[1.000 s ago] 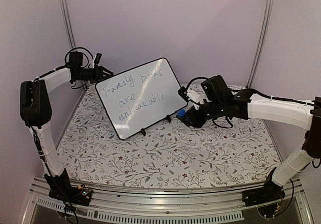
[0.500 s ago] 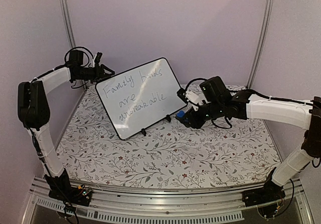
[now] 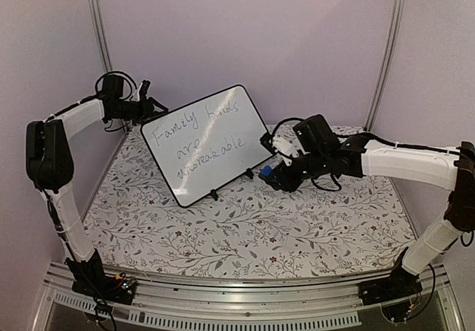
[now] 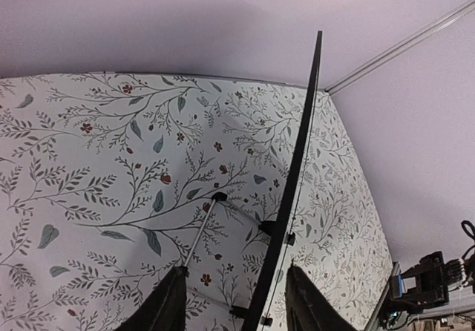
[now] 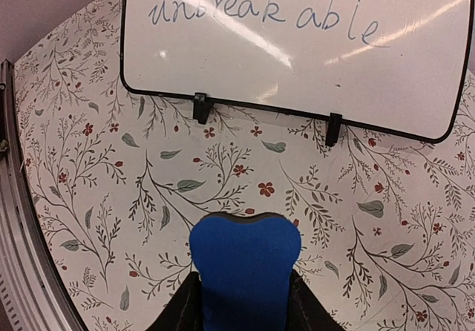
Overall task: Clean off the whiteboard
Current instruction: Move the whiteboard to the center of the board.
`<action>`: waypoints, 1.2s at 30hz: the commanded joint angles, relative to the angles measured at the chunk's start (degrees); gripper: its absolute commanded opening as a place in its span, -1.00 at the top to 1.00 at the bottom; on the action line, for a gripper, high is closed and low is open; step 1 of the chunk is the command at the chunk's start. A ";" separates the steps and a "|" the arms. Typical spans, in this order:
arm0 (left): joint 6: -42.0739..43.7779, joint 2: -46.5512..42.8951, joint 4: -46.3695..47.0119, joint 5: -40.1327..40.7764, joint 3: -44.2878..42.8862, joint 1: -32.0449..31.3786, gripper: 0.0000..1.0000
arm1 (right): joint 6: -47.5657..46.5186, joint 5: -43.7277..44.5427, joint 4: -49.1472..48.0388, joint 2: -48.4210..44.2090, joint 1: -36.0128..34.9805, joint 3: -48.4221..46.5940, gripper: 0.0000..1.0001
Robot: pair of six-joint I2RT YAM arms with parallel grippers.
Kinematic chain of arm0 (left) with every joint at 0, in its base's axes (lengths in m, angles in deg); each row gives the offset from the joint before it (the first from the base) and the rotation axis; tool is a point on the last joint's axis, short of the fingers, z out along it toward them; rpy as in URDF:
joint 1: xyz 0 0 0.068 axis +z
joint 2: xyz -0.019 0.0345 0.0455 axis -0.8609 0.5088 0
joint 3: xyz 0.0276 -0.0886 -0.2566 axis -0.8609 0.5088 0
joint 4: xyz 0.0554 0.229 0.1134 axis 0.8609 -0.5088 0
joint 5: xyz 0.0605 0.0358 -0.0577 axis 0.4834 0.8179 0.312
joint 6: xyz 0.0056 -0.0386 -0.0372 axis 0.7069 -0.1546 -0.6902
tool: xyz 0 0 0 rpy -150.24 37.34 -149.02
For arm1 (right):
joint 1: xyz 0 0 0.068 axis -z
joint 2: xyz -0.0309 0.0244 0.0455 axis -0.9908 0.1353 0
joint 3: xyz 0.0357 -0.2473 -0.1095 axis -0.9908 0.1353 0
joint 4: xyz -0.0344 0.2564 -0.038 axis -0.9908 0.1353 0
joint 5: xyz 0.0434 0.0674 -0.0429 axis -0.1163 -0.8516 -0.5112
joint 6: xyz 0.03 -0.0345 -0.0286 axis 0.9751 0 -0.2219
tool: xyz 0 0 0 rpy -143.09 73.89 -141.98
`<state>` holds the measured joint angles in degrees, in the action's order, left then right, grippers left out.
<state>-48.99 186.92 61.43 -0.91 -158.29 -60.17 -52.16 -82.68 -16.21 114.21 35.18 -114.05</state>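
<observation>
The whiteboard (image 3: pixel 204 142) stands tilted on its clip feet at the back left of the table, with "Family bonds are unbreakable" handwritten on it. My left gripper (image 3: pixel 156 108) is at its upper left corner. In the left wrist view the board's black rim (image 4: pixel 297 160) runs edge-on between the open fingers of the left gripper (image 4: pixel 236 305), with a gap on each side. My right gripper (image 3: pixel 269 174) hovers low by the board's lower right corner, shut on a blue eraser (image 5: pixel 245 260). From that wrist the whiteboard (image 5: pixel 297 56) lies just ahead, showing the word "unbreakable".
The floral tablecloth (image 3: pixel 252 227) covers the table. Two black clip feet (image 5: pixel 199 107) (image 5: pixel 334 128) hold the board's lower edge. A thin metal prop rod (image 4: pixel 199 231) leans behind the board. Lilac walls and corner posts (image 3: pixel 386 49) close in the back and sides.
My right arm has lowered the eraser very slightly near the board's lower right corner. The left fingers have parted slightly around the board's rim. The board has not moved.
</observation>
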 commanded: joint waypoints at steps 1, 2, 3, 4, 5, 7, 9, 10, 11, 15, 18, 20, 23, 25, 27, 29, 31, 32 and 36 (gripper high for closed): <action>-0.43 -1.13 -4.38 2.06 0.23 -0.87 0.10 | -0.20 -0.14 -0.22 0.44 -0.68 -1.79 0.30; -0.51 -1.45 -4.34 2.31 0.56 -0.91 0.08 | -0.31 0.02 -0.16 0.53 -0.74 -1.85 0.30; -0.52 -1.67 -4.38 2.61 0.85 -0.92 0.06 | -0.40 0.00 -0.07 0.61 -0.76 -1.99 0.30; -0.46 -1.98 -4.58 3.14 0.99 -0.93 0.04 | -0.54 0.04 -0.02 0.71 -0.77 -2.02 0.30; -0.37 -2.22 -5.09 3.77 1.06 -0.94 0.01 | -0.59 0.07 -0.05 0.68 -0.78 -1.91 0.30; -0.25 -3.19 -5.56 5.21 1.80 -0.92 -0.05 | -0.73 0.08 -0.05 0.71 -0.85 -1.73 0.30; -0.11 -4.37 -4.95 6.08 2.96 -0.87 -0.06 | -0.69 0.08 -0.13 0.67 -0.86 -1.58 0.30; -0.02 -4.67 -4.73 6.08 3.19 -0.91 -0.06 | -0.69 0.08 -0.02 0.64 -0.85 -1.52 0.30; -0.11 -4.77 -4.86 5.87 3.22 -0.92 -0.05 | -0.69 0.16 -0.05 0.64 -0.88 -1.52 0.30; -0.39 -5.06 -4.98 5.56 3.82 -1.44 0.00 | -0.47 0.49 0.00 0.40 -0.86 -1.15 0.30; -0.50 -5.62 -4.95 5.94 4.54 -2.32 0.02 | -0.22 0.61 -0.44 -0.09 -0.86 -0.28 0.29; -0.87 -6.47 -4.55 6.33 5.27 -2.78 0.03 | -0.10 0.57 -0.53 -0.13 -0.93 -0.05 0.29; -2.17 -8.03 -3.58 6.71 7.11 -3.01 0.04 | -0.07 0.45 -0.41 0.02 -0.94 -0.07 0.29; -3.41 -9.45 -2.45 7.01 8.67 -3.09 0.04 | -0.07 0.43 -0.41 0.06 -0.97 -0.22 0.29; -4.58 -10.91 -1.14 7.15 10.11 -3.31 0.04 | -0.07 0.45 -0.48 0.09 -1.03 -0.34 0.29; -5.49 -12.10 -0.84 8.12 11.14 -3.73 0.04 | -0.07 0.35 -0.43 0.27 -1.05 -0.60 0.29; -6.83 -13.26 -0.26 8.99 12.38 -4.25 0.04 | -0.07 0.39 -0.28 0.45 -1.11 -0.87 0.29; -7.43 -13.85 0.24 9.05 13.18 -4.50 0.04 | -0.07 0.42 -0.23 0.58 -1.12 -0.98 0.29; -9.71 -16.92 2.17 10.79 16.94 -6.39 0.04 | -0.16 0.60 0.00 0.56 -1.30 -1.21 0.29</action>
<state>-55.28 173.57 60.43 8.67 -144.50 -63.64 -52.42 -82.66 -16.23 114.25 34.58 -114.10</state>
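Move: The left hand's parted fingers already straddle the whiteboard's upper edge near its left corner; the board's middle lies about 14 cm to this hand's right, 6 cm back and 9 cm below. The board's left foot is some 15 cm right and 17 cm back, its right foot 26 cm right and 8 cm back, both about 20 cm below; the held eraser is about 32 cm right, 21 cm back and 7 cm lower. From the right hand, the board's middle is roughly 17 cm ahead, 19 cm left and 5 cm lower. After barely a centimetre of dip and leftward drift, the left hand draws back towards the robot by about 5.5 cm at near-level height, quickening towards the end, with its parted fingers still over the whiteboard's upper edge and dragging the board's left side along. The wrist turns slightly counter-clockwise and tips down a little, some 5 degrees each, without the fingers clamping shut, while the right hand holds still with the eraser in its grip. ##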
